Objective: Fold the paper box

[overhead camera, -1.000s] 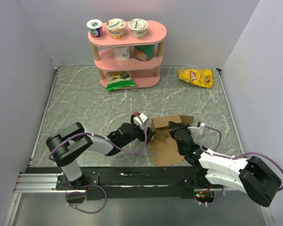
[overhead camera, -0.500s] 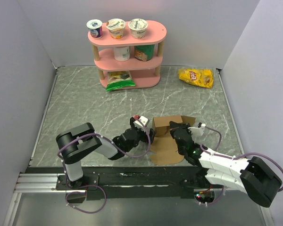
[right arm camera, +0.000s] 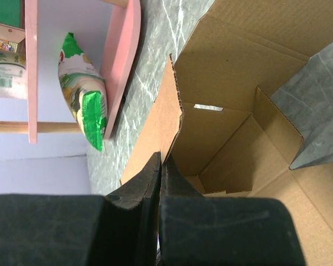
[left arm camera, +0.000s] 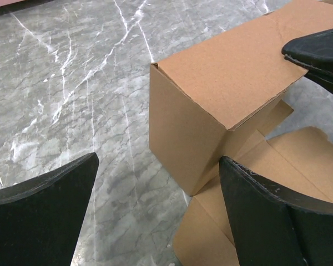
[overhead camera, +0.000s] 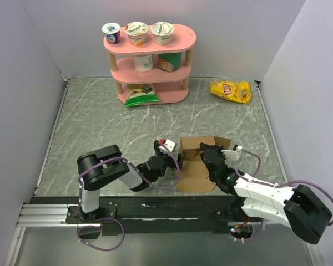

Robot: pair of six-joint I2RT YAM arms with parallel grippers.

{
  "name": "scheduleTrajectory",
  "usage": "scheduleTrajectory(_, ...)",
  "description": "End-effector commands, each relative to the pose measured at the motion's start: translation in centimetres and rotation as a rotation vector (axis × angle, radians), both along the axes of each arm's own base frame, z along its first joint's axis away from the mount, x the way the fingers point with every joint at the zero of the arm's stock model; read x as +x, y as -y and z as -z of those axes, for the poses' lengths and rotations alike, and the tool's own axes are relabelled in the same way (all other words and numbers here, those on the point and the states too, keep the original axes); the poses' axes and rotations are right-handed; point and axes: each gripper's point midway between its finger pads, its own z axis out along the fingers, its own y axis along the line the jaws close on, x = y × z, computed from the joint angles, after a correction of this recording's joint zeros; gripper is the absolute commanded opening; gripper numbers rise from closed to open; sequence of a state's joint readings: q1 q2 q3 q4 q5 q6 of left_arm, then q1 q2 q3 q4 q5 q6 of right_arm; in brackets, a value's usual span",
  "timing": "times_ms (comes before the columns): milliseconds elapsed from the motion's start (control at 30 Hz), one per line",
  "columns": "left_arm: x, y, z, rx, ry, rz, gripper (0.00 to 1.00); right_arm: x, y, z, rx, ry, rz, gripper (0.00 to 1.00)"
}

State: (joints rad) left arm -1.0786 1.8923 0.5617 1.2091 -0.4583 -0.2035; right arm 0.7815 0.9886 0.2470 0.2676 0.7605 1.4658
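Note:
The paper box (overhead camera: 197,160) is brown cardboard, partly folded, with raised walls at the back and a flat flap lying toward the near edge. In the left wrist view its upright corner (left arm camera: 188,133) stands just ahead of my open left gripper (left arm camera: 158,216), whose jaws straddle the box's lower corner without touching it. My left gripper (overhead camera: 175,160) sits at the box's left side. My right gripper (overhead camera: 206,152) is shut on the thin edge of a box wall (right arm camera: 161,133), with the open inside of the box (right arm camera: 222,133) beside it.
A pink three-tier shelf (overhead camera: 150,61) with yogurt cups and packets stands at the back. A green bag (overhead camera: 140,94) lies at its foot. A yellow chip bag (overhead camera: 231,90) lies at the back right. White walls enclose the marble table (overhead camera: 100,122).
My left arm has drawn its elbow rightward and closer to the box. The box walls stand slightly more upright. My right gripper has held its grip in place.

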Motion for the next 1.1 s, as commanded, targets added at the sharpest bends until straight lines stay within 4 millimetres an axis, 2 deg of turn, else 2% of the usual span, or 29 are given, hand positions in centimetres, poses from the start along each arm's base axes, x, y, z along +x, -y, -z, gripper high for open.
scheduleTrajectory(0,1.8,0.4,-3.2,-0.106,0.069,-0.071,0.96,-2.1,0.6,3.9,-0.137,-0.140,-0.057,0.00)
scheduleTrajectory(167,2.2,0.9,-3.9,-0.139,0.084,-0.077,0.96,-2.1,0.5,4.0,-0.139,-0.141,-0.062,0.00)
scheduleTrajectory(367,3.6,1.0,-3.0,-0.097,0.064,-0.157,0.96,-2.1,0.2,4.0,-0.135,-0.140,-0.070,0.00)
scheduleTrajectory(600,4.4,-0.3,-2.7,-0.104,0.073,-0.250,0.99,-2.2,-0.1,4.0,-0.121,-0.145,-0.080,0.00)
scheduleTrajectory(733,4.5,-0.5,-2.9,-0.110,0.090,-0.259,0.87,-2.2,-0.2,4.0,-0.111,-0.154,-0.081,0.00)
scheduleTrajectory(767,4.4,-0.6,-2.6,-0.104,0.092,-0.256,0.81,-2.3,-0.2,4.0,-0.113,-0.158,-0.083,0.00)
scheduleTrajectory(867,4.5,-0.5,-2.6,-0.098,0.107,-0.251,0.73,-2.2,-0.4,3.5,-0.103,-0.155,-0.086,0.00)
scheduleTrajectory(1000,4.4,-0.5,-3.0,-0.111,0.118,-0.243,0.73,-2.2,-0.5,3.3,-0.108,-0.161,-0.086,0.00)
scheduleTrajectory(1067,4.3,-0.7,-2.9,-0.103,0.115,-0.249,0.68,-2.3,-0.4,3.4,-0.101,-0.165,-0.080,0.00)
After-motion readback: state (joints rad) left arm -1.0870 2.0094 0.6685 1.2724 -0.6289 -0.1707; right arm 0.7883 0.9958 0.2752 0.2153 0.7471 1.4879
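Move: The cardboard box's upright left wall stands about 4 cm ahead of the left gripper and 3 cm to its right, at roughly its height, with its near edge beside the right-hand finger. The top panel is centred some 5 cm ahead, 8 cm right and 3 cm up; the loose front flap lies about 9 cm back, 7 cm right and 4 cm lower. From the right gripper, that wall is 7 cm to the left, level fore-and-aft and 4 cm lower. Bring the wide-open left gripper forward about 3 cm, easing slightly right and then back left, so one finger slips inside the box under the top panel while the other stays outside the left wall. Turn it some 10 degrees counter-clockwise and begin closing partway around the wall. Keep the right gripper pinching the top panel's near edge, practically in place. ##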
